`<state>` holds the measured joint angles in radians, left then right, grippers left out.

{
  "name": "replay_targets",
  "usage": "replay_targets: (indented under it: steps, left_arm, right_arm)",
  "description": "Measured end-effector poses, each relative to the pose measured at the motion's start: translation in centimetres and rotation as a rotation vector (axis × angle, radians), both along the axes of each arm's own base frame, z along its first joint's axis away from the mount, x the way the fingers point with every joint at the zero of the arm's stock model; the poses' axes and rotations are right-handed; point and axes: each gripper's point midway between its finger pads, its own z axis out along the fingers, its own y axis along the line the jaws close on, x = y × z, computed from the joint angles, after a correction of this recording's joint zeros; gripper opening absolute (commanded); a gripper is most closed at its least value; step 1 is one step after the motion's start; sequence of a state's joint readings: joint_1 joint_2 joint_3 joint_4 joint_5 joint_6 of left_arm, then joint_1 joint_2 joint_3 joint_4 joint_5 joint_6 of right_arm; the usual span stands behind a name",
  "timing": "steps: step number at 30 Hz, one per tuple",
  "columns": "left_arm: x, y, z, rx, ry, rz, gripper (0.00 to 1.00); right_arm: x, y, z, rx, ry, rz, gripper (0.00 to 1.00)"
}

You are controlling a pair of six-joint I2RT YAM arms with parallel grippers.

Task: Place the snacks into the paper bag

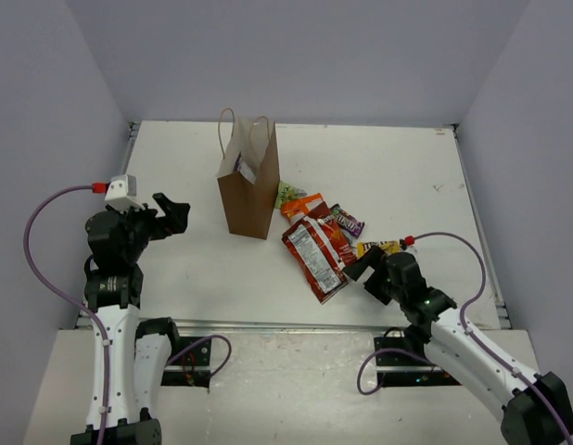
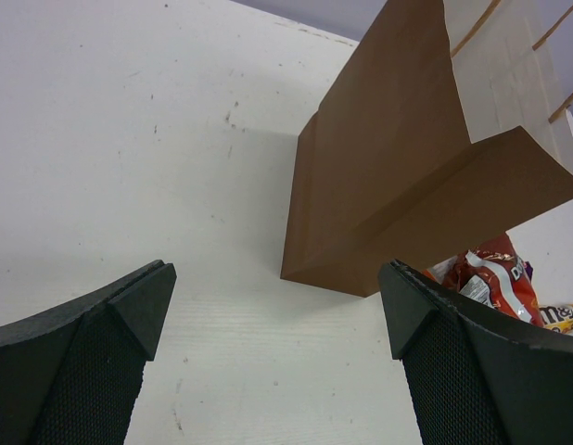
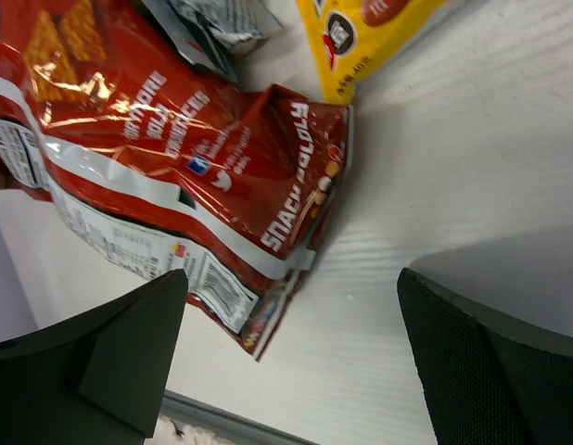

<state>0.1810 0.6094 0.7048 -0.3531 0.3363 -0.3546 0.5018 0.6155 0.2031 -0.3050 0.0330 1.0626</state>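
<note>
The brown paper bag (image 1: pixel 248 184) stands upright mid-table with its handles up; it also shows in the left wrist view (image 2: pixel 388 176). To its right lie the snacks: a red chip bag (image 1: pixel 314 256), an orange packet (image 1: pixel 303 205), a green one (image 1: pixel 288 193), a purple one (image 1: pixel 347 221) and a yellow one (image 1: pixel 379 247). My left gripper (image 1: pixel 175 213) is open and empty, left of the bag. My right gripper (image 1: pixel 363 271) is open and empty, just right of the red chip bag's near end (image 3: pixel 175 185). The yellow packet (image 3: pixel 370 37) lies beyond it.
The table's front edge with a metal rail (image 1: pixel 296 324) runs close in front of the right gripper. Grey walls enclose the table on three sides. Something white (image 1: pixel 243 168) shows inside the paper bag's mouth.
</note>
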Motion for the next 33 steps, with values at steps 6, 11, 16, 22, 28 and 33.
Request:
replay_targets:
  steps: [6,11,16,22,28,33]
  left_arm:
    - [0.0,0.0,0.0,0.0,0.001,0.0,1.0]
    - [0.0,0.0,-0.1,-0.001,0.003,0.0,1.0]
    - [0.0,0.0,-0.1,-0.001,0.003,0.0,1.0]
    - [0.0,0.0,-0.1,0.0,0.003,0.0,1.0]
    - [0.0,0.0,0.1,0.001,-0.003,0.0,1.0]
    - [-0.1,0.0,0.2,0.001,-0.007,0.001,1.0]
  right_arm:
    - [2.3,1.3,0.0,0.08,-0.037,-0.048,0.89]
    - [3.4,2.1,-1.1,0.097,-0.014,-0.067,0.0]
    - [3.3,2.5,-1.4,0.122,0.0,-0.059,0.0]
    - [2.9,3.0,5.9,0.215,-0.271,0.034,0.0]
    - [2.2,3.4,18.0,0.215,-0.512,0.165,0.0]
    - [2.5,5.7,25.5,0.182,-0.579,0.334,0.0]
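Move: The red snack bag lies flat with its middle about 9 cm to the left of the right hand, 5 cm ahead and some 3 cm lower; its near right end reaches almost between the open fingers. On the same level, the yellow packet lies about 7 cm ahead of this hand and 4 cm to its right, the purple packet 13 cm ahead and 3 cm left. From the left hand the red bag is about 30 cm right, 4 cm back and 23 cm down. The red bag's near right end is taken by the right hand: the open fingers slide forward and left about 4 cm along the table, dip a couple of centimetres while closing, and pinch that end. Then the hand rises steeply, nearly 30 cm, drifting left late on, with the fingers tipping up some 30 degrees and swinging counter-clockwise, keeping the pinch. ##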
